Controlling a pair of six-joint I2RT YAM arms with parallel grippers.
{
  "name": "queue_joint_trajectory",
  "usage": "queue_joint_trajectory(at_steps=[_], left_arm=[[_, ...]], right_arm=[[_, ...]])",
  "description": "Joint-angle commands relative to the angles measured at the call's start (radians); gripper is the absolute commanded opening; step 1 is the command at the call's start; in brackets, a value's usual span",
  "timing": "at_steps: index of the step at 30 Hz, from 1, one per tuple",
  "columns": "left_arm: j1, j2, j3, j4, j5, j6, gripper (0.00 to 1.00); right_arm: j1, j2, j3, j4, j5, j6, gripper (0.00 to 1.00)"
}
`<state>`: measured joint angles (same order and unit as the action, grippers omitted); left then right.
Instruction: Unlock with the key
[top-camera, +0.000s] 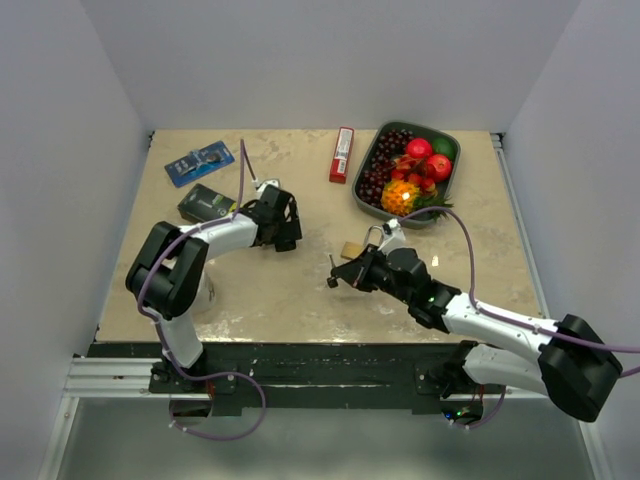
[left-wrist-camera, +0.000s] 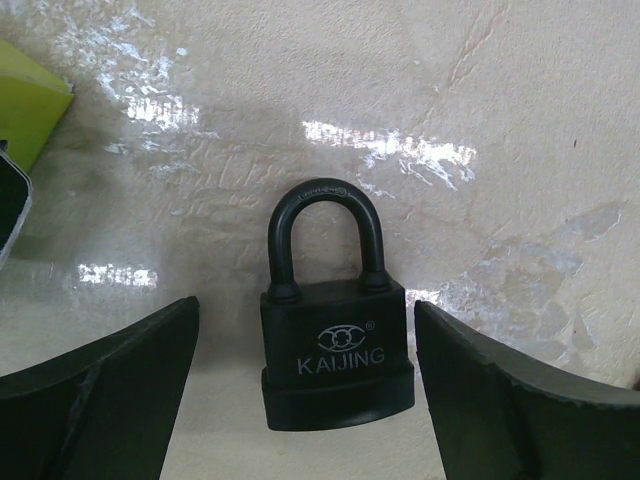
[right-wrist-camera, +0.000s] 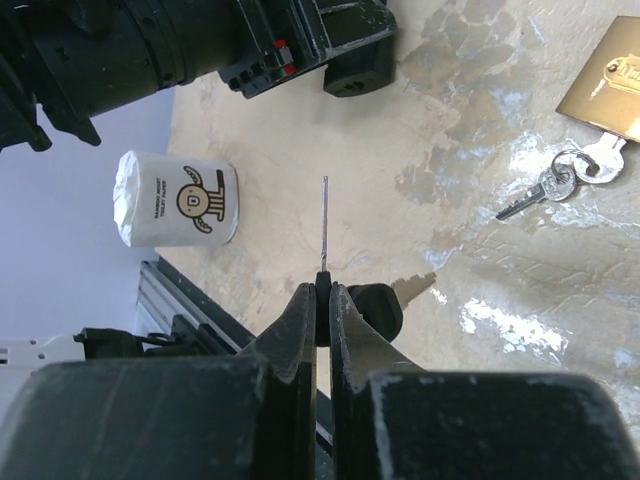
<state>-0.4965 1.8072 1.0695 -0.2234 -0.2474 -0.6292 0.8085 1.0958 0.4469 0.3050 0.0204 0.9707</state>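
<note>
A black padlock (left-wrist-camera: 335, 350) marked KAIJING lies flat on the table, its shackle closed and pointing away in the left wrist view. My left gripper (left-wrist-camera: 305, 305) is open, with one finger on each side of the lock body and a gap on both sides. In the top view the left gripper (top-camera: 281, 226) covers the lock. My right gripper (right-wrist-camera: 323, 290) is shut on the black head of a key (right-wrist-camera: 325, 225), whose thin blade points away, edge-on. A second black-headed key (right-wrist-camera: 400, 295) hangs beside the fingers. In the top view the right gripper (top-camera: 345, 272) hovers mid-table.
A brass padlock (right-wrist-camera: 610, 80) with a ring of silver keys (right-wrist-camera: 560, 185) lies near the right gripper. A fruit tray (top-camera: 452, 180), a red pack (top-camera: 342, 155), a blue package (top-camera: 198, 163) and a dark box (top-camera: 207, 203) sit further back. A toilet roll (right-wrist-camera: 175, 198) stands by the near edge.
</note>
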Motion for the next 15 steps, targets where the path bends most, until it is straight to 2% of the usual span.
queue_joint_trajectory(at_steps=[1, 11, 15], left_arm=[[0.006, 0.003, 0.033, -0.028, 0.049, -0.073, 0.9], [0.004, 0.083, 0.122, -0.206, -0.015, -0.098, 0.72], [-0.008, 0.107, 0.133, -0.226, -0.006, -0.087, 0.54]], right_arm=[[-0.005, -0.03, -0.016, 0.031, 0.044, -0.015, 0.0], [-0.005, -0.05, -0.073, 0.134, 0.02, -0.016, 0.0], [-0.005, -0.045, -0.08, 0.158, 0.018, -0.035, 0.0]])
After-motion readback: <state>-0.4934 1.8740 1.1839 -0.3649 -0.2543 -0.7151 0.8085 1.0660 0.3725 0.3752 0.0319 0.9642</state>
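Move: The black padlock already sits between my open left fingers, its middle about 1 cm to my left hand's right and 1 cm below. Some 15 cm to this hand's right and 1 cm back is the brass padlock; the black-green box lies about 16 cm to its left and 7 cm farther out. From my right hand the black padlock is about 12 cm ahead, 13 cm left and 12 cm down. I close my left fingers around the black padlock's body from nearly wide open to a bit over half, until a finger meets each side. The hand stays almost in place, tipping about 5 degrees more steeply downward with a slight counter-clockwise turn. My right hand keeps the key pinched and eases about 1 cm down and to the right. ##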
